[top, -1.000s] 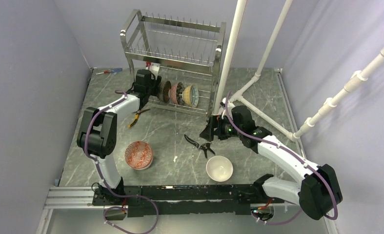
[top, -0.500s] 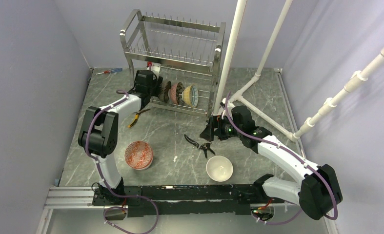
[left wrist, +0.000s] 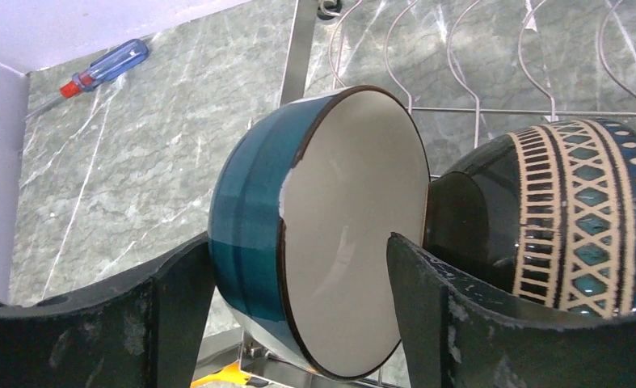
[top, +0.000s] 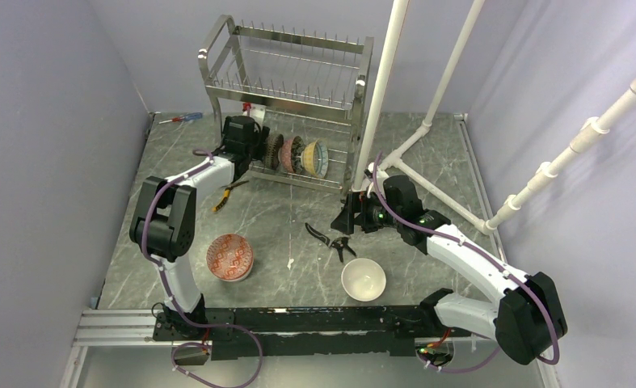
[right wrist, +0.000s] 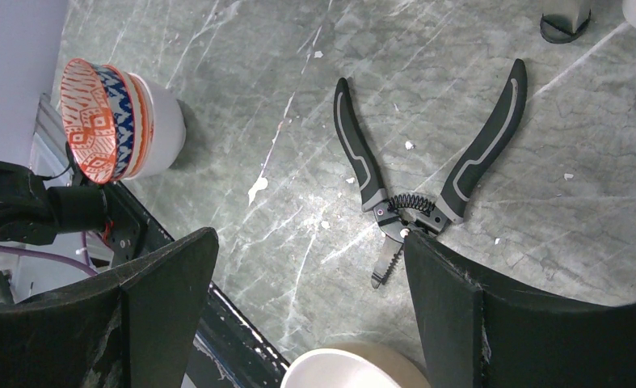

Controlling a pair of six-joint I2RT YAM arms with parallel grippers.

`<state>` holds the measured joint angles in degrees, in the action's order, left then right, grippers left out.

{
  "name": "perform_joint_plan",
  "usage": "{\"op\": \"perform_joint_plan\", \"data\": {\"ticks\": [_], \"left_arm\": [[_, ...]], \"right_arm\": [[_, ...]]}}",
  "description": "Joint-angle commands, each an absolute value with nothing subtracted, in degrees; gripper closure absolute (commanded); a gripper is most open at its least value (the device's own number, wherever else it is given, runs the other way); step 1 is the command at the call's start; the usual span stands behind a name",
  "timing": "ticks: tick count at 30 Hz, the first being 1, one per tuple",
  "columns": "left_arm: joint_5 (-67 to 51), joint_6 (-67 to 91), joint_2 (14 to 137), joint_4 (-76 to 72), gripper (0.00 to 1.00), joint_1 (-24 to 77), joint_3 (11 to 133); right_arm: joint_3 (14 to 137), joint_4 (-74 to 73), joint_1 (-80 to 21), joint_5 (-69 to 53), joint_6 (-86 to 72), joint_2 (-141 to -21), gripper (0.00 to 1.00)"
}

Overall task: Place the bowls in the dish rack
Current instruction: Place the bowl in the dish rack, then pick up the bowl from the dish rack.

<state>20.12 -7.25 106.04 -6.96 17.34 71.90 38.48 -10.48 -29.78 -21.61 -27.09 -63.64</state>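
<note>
The dish rack (top: 298,73) stands at the back of the table, with several bowls (top: 298,155) on edge in its lower tier. My left gripper (top: 254,149) is at that row's left end. In the left wrist view it (left wrist: 298,242) is open around a teal bowl (left wrist: 250,202) with a white inside, which stands in the rack wires beside a dark patterned bowl (left wrist: 573,218). A red-patterned bowl (top: 230,256) and a white bowl (top: 363,279) sit on the table. My right gripper (top: 348,220) hovers open and holds nothing; its wrist view shows both the white bowl (right wrist: 355,368) and the red-patterned bowl (right wrist: 108,121).
Black pliers (top: 330,238) lie open under the right gripper. Yellow-handled pliers (top: 232,190) lie by the rack's left leg, and a screwdriver (top: 181,118) lies at the back left. White pipes (top: 387,89) rise just right of the rack.
The left jaws have spread wider around the teal bowl, which stays standing in the rack. The right arm has not moved.
</note>
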Motion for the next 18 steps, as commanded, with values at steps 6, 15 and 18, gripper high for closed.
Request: {"op": "perform_joint_plan", "data": {"ticks": [6, 15, 18], "left_arm": [[25.45, -3.42, 103.20, -5.60, 0.27, 15.73, 73.12], [25.78, -2.35, 102.33, -4.04, 0.53, 15.73, 74.10], [26.24, -2.77, 102.17, -3.16, 0.56, 15.78, 74.84]], "right_arm": [[39.11, -9.25, -29.66, -22.59, -26.27, -63.63, 0.11], [39.34, -9.08, -29.60, -22.77, -26.24, -64.02, 0.11], [39.35, -9.07, -29.62, -22.88, -26.24, -64.31, 0.11]]}}
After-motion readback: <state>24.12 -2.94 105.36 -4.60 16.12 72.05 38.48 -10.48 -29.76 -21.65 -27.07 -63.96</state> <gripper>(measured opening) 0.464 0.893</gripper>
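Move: Between the left hand's open fingers stands the blue bowl on its side in the dish rack, its middle about 4 cm ahead, 1 cm right and 2 cm below. The black patterned bowl lies some 6 cm right and 3 cm ahead of the hand; the red bowl is about 10 cm right and 2 cm ahead, both about 3 cm below. From the idle right hand, the blue bowl is roughly 20 cm ahead, 19 cm left and 2 cm below. Closing to a bit over half of its starting opening, the left gripper shifts about 2 cm left, away from the black patterned bowl, and swings some 5 degrees counter-clockwise at nearly the same height. The fingers narrow around the near wall of the blue bowl, the right fingertip coming onto the inside of the rim and the left one against the outer wall. ##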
